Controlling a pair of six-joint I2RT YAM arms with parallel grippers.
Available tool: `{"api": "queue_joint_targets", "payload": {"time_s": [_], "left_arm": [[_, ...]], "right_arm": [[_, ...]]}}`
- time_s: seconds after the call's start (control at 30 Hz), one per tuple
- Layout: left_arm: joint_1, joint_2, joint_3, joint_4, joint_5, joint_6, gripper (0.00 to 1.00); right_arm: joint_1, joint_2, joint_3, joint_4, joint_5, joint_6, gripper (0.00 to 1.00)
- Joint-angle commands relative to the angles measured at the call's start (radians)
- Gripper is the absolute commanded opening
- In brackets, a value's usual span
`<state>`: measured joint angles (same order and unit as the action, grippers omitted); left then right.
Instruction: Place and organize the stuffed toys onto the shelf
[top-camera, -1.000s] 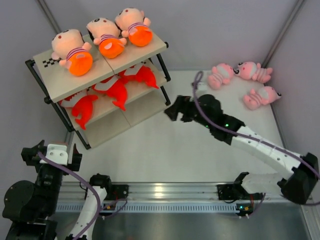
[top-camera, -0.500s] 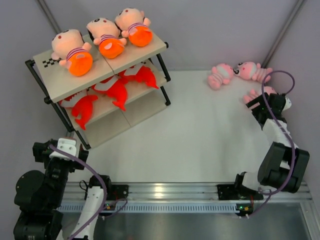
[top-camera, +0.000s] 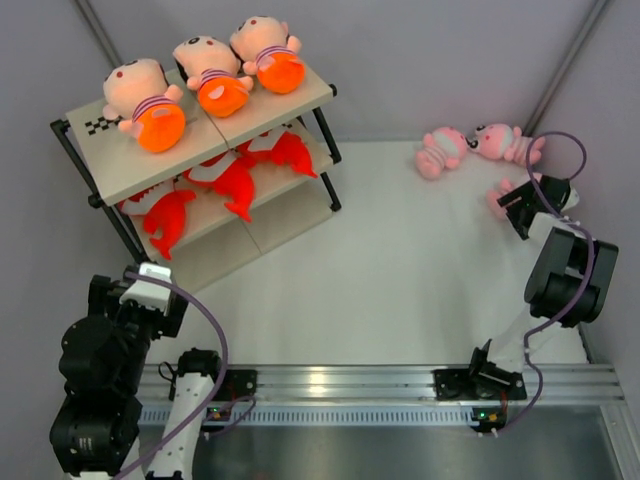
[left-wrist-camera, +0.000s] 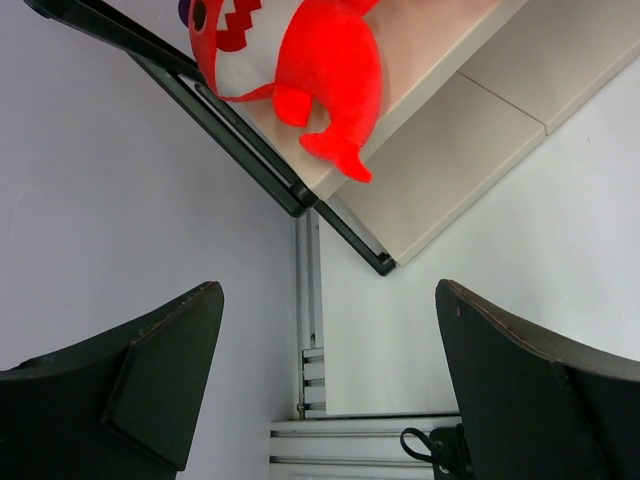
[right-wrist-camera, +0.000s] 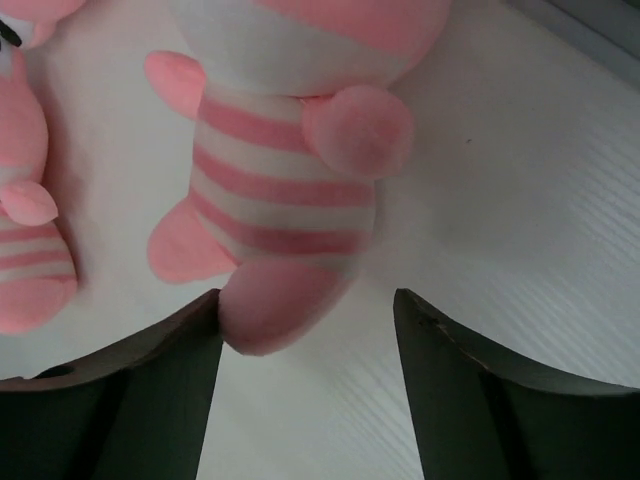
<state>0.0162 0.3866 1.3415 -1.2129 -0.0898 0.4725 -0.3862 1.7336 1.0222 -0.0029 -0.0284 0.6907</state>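
The shelf (top-camera: 150, 170) stands at the far left. Three red fish plush (top-camera: 232, 182) lie on its middle tier; one also shows in the left wrist view (left-wrist-camera: 320, 60). Three pink striped dolls lie at the far right: two side by side (top-camera: 440, 150) (top-camera: 505, 142), and a third (top-camera: 498, 200) partly under my right gripper (top-camera: 522, 207). The right gripper (right-wrist-camera: 305, 300) is open, and this doll's foot (right-wrist-camera: 275, 300) sits between the fingers, touching the left one. My left gripper (top-camera: 135, 292) (left-wrist-camera: 330, 290) is open and empty, near the shelf's front corner.
Three larger peach dolls with orange bottoms (top-camera: 215, 75) fill the shelf's top tier. The bottom board (left-wrist-camera: 470, 140) is bare. An aluminium rail (top-camera: 340, 385) runs along the near edge. A grey wall stands close on the right, next to the dolls.
My right arm has swung from beside the shelf to the far right, down over the nearest pink doll. My left gripper has shifted a little right and down.
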Motion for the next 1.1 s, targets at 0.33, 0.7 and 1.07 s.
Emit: {"api": "queue_joint_targets", "payload": {"time_s": [0.33, 0.7, 1.07], "left_arm": [[0.014, -0.006, -0.022, 0.015, 0.012, 0.012, 0.93], [0.018, -0.008, -0.004, 0.007, 0.035, 0.008, 0.93], [0.018, -0.005, 0.002, 0.006, 0.05, 0.005, 0.93]], "right_arm": [[-0.011, -0.084, 0.018, 0.07, -0.068, -0.074, 0.0], [0.527, -0.362, -0.065, 0.018, -0.39, -0.41, 0.0], [0.954, -0.218, 0.053, -0.105, -0.585, -0.559, 0.0]]}}
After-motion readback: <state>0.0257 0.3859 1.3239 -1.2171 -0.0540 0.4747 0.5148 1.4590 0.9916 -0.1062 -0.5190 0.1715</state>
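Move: The striped pink toy lies just beyond the right hand's open fingers, its middle about 7 cm ahead, 3 cm right and 2 cm lower. Two more pink toys lie past it: one 21 cm ahead and 15 cm left of the hand, one 23 cm ahead and 3 cm right. The bottom shelf's right board is roughly 58 cm left and 2 cm ahead, 4 cm lower. From the left hand, the striped toy is some 40 cm ahead, 88 cm right and 30 cm lower. Right hand pinches the toy's lower end, lifts, swings 42 cm left towards the bottom shelf, turning 90 degrees counter-clockwise. ##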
